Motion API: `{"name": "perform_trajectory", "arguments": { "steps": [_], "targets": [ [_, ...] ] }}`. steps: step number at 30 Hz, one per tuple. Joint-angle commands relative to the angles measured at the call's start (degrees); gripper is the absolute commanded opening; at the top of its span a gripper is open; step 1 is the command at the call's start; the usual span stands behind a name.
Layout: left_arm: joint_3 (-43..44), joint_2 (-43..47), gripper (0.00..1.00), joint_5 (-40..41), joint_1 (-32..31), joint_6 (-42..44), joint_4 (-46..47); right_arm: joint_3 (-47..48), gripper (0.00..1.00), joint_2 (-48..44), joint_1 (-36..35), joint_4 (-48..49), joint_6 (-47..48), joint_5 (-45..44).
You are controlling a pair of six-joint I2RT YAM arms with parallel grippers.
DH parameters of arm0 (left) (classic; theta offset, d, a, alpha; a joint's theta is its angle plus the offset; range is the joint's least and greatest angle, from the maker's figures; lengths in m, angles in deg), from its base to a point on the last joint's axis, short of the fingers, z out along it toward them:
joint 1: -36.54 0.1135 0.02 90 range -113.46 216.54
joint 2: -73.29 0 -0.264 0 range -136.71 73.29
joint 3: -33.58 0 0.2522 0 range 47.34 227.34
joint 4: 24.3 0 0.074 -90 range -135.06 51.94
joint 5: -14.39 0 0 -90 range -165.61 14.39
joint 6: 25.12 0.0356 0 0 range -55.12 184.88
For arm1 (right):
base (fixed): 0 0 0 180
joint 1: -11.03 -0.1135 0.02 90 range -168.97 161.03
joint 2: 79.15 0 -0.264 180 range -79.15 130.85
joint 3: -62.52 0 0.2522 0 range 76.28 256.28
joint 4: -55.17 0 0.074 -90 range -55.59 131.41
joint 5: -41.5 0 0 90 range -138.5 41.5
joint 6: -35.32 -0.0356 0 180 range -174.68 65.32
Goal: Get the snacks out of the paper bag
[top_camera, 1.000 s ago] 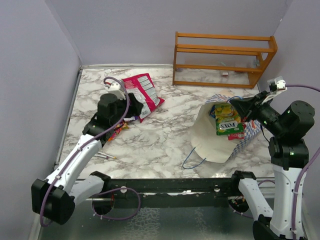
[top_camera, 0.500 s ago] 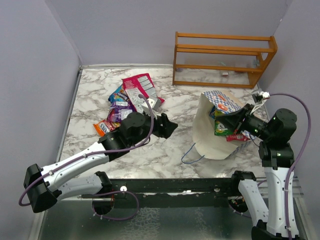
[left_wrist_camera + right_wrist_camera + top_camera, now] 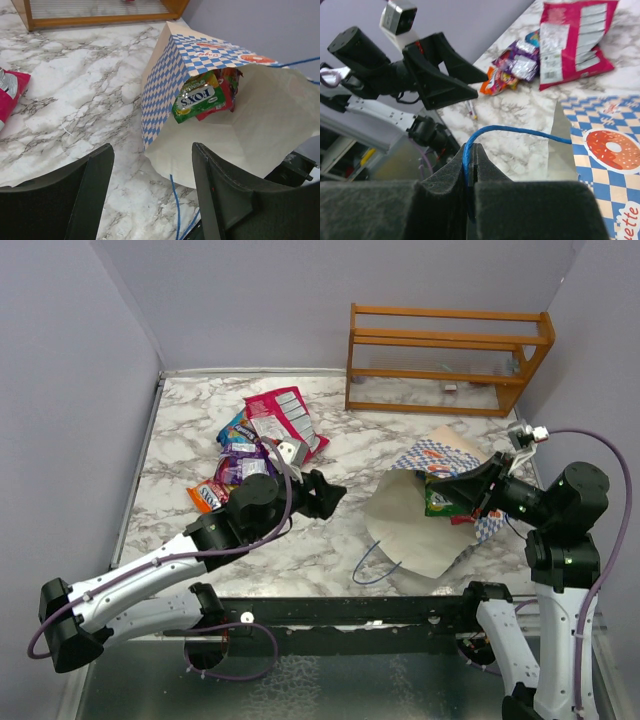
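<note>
The paper bag [image 3: 415, 530] lies tipped on the marble with its cream mouth toward the left arm. Its chequered side [image 3: 162, 85] faces up. Inside it sit a green packet [image 3: 200, 98] and red ones behind it [image 3: 441, 501]. My right gripper [image 3: 474, 148] is shut on the bag's blue cord handle [image 3: 520, 131] and holds it up above the bag [image 3: 440, 483]. My left gripper [image 3: 152, 147] is open and empty, just left of the bag's mouth [image 3: 335, 494]. More snacks lie in a pile [image 3: 235, 465] beside a red-pink packet [image 3: 285, 418] at the back left.
An orange wooden rack [image 3: 445, 355] stands at the back right. Thin pens [image 3: 471, 108] lie near the table's front left edge. The second cord handle [image 3: 372, 565] trails on the marble in front of the bag. Purple walls close in both sides.
My left arm has swung from the snack pile across to the bag's mouth. The right gripper has pulled the handle, and the bag has shifted a little, still with its mouth to the left.
</note>
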Motion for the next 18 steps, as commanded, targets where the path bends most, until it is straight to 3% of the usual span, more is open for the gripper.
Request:
{"name": "perform_trajectory", "arguments": {
  "steps": [1, 5, 9, 15, 18],
  "targets": [
    [-1.96, 3.06, 0.67, 1.05, -0.27, 0.07, -0.99, -2.31, 0.02, -1.70, -2.45, -6.22, 1.15, 7.17],
    [-4.00, 3.67, 0.68, -5.19, -0.34, -0.40, 2.07, -3.66, 0.02, -4.23, -3.39, -11.52, 5.23, 4.09],
    [-6.61, 1.92, 0.68, -8.52, -4.12, -1.17, 8.17, -5.03, 0.02, -3.71, -3.43, -2.19, -0.69, 2.55],
    [-6.39, -3.25, 0.68, 6.61, -23.08, 8.34, 15.93, -0.38, 0.02, -0.79, -3.43, -0.18, -0.73, 0.70],
    [-5.71, -9.58, 0.68, 11.09, -29.41, 16.00, 22.04, 0.92, 0.02, -0.68, -3.43, -0.85, -0.32, 0.24]
  ]
}}
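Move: The green Fox's packet lies inside the tilted bag, about 7 cm ahead of the left hand, 23 cm to its right and 17 cm below. A red packet is tucked some 4 cm to the right of the green one and a little nearer the robot; the loose blue handle hangs about 10 cm right of the left hand, 3 cm back and 26 cm down. From the right hand, the green packet is roughly 11 cm ahead, 7 cm right and 24 cm below. The green packet in the open bag is not reached yet: the empty left hand, after a brief hover, swings back about 12 cm and 7 cm right, sinking slightly, round to the robot's side of the bag's mouth, turning some 20 degrees clockwise with fingers staying open. Still pinching the other blue handle, the right hand dips back and down about 3 cm each, then recovers part of that. ##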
